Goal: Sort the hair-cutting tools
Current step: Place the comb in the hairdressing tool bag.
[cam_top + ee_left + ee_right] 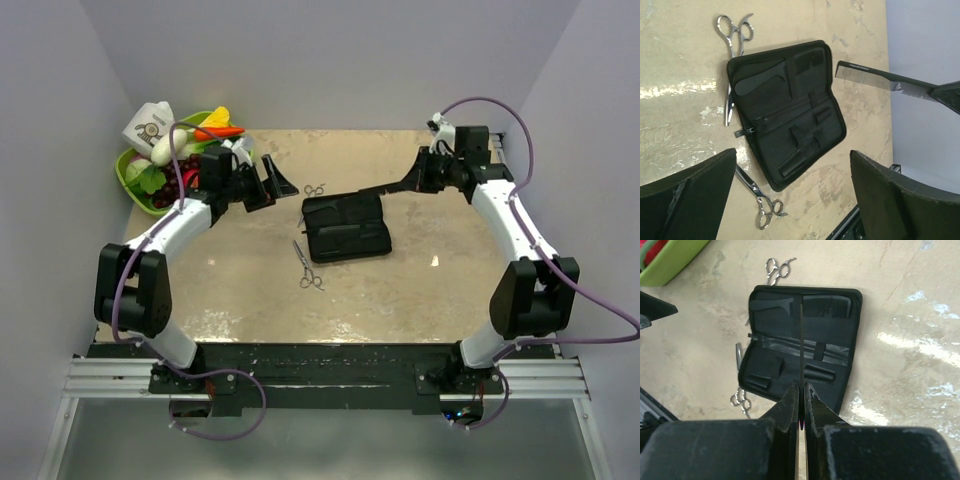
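Observation:
The black comb [880, 79] hangs in the air over the far side of the open black case [345, 227], with my right gripper [801, 386] shut on one end; in the right wrist view it shows edge-on as a thin line. One pair of silver scissors [315, 190] lies against the case's far left corner. Another pair of scissors [307, 266] lies on the table off the case's near left side. My left gripper [275, 180] hovers left of the case, open and holding nothing. Its fingers [685, 200] frame the case [787, 112] and the nearer scissors [760, 197].
A green bowl [135, 175] of toy fruit and vegetables stands at the back left, with a white carton [150, 125] behind it. White walls close in the table on three sides. The case's far half holds another black comb.

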Controlling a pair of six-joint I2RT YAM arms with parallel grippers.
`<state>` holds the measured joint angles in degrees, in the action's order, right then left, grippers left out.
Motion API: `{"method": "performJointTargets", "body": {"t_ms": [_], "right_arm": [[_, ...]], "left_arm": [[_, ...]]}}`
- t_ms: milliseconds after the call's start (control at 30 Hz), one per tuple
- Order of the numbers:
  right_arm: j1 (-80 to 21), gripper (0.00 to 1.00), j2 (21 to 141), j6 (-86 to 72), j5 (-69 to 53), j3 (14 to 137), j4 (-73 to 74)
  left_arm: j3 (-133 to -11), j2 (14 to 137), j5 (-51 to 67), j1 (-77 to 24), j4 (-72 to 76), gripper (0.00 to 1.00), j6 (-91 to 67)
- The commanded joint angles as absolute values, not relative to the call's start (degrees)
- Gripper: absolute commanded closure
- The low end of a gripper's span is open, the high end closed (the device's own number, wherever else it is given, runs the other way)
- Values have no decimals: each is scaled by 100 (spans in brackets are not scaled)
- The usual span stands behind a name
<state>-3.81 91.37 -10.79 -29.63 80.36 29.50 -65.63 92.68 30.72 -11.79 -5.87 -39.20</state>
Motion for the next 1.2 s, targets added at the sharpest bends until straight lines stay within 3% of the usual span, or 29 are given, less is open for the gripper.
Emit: {"method": "performJointTargets", "body": {"t_ms": [0, 167, 500, 833, 1167], "right_arm": [[-369, 100, 9245, -572, -2819, 8279, 3110], [-352, 100, 9896, -203, -3348, 8701, 3621], [-352, 100, 10055, -70, -3472, 8824, 3691], [-334, 100, 9940, -97, -3164, 8684, 3560], [-229, 100, 9967, -132, -3568, 8464, 3208]], "left_arm": [[-6750, 9588, 2655, -1248, -510, 1, -3762], [-6952, 10019, 2277, -1441, -519, 1, -3762], [-7857, 10986, 1583, -1889, -887, 1, -3885], [-8719, 11057, -333, -1898, -2926, 1, -3507], [-8604, 11496, -360, -2004, -3138, 2, -3340]]}}
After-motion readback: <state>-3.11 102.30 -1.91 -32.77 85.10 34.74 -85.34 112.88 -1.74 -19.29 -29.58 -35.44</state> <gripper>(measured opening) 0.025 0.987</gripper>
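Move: The right hand holds the comb by one end. The open bag's middle lies about 12 cm to this hand's left, 6 cm nearer the base and 20 cm below. The upper scissors lie about 22 cm left and level with it, the lower scissors 21 cm left and 16 cm back. From the empty left hand, the bag's middle is some 12 cm right, 6 cm back and 17 cm below; the upper scissors are about 4 cm right, level in reach. Still pinching the comb's end, the right hand sinks about 6 cm towards the bag's far right corner, tipping slightly further down, then practically holds there. The left hand, fingers staying wide open, drops about 11 cm beside the bag's far left corner and works a little forward, swaying right and then back left, as its wrist rolls left side up some 30 degrees and tips down. ##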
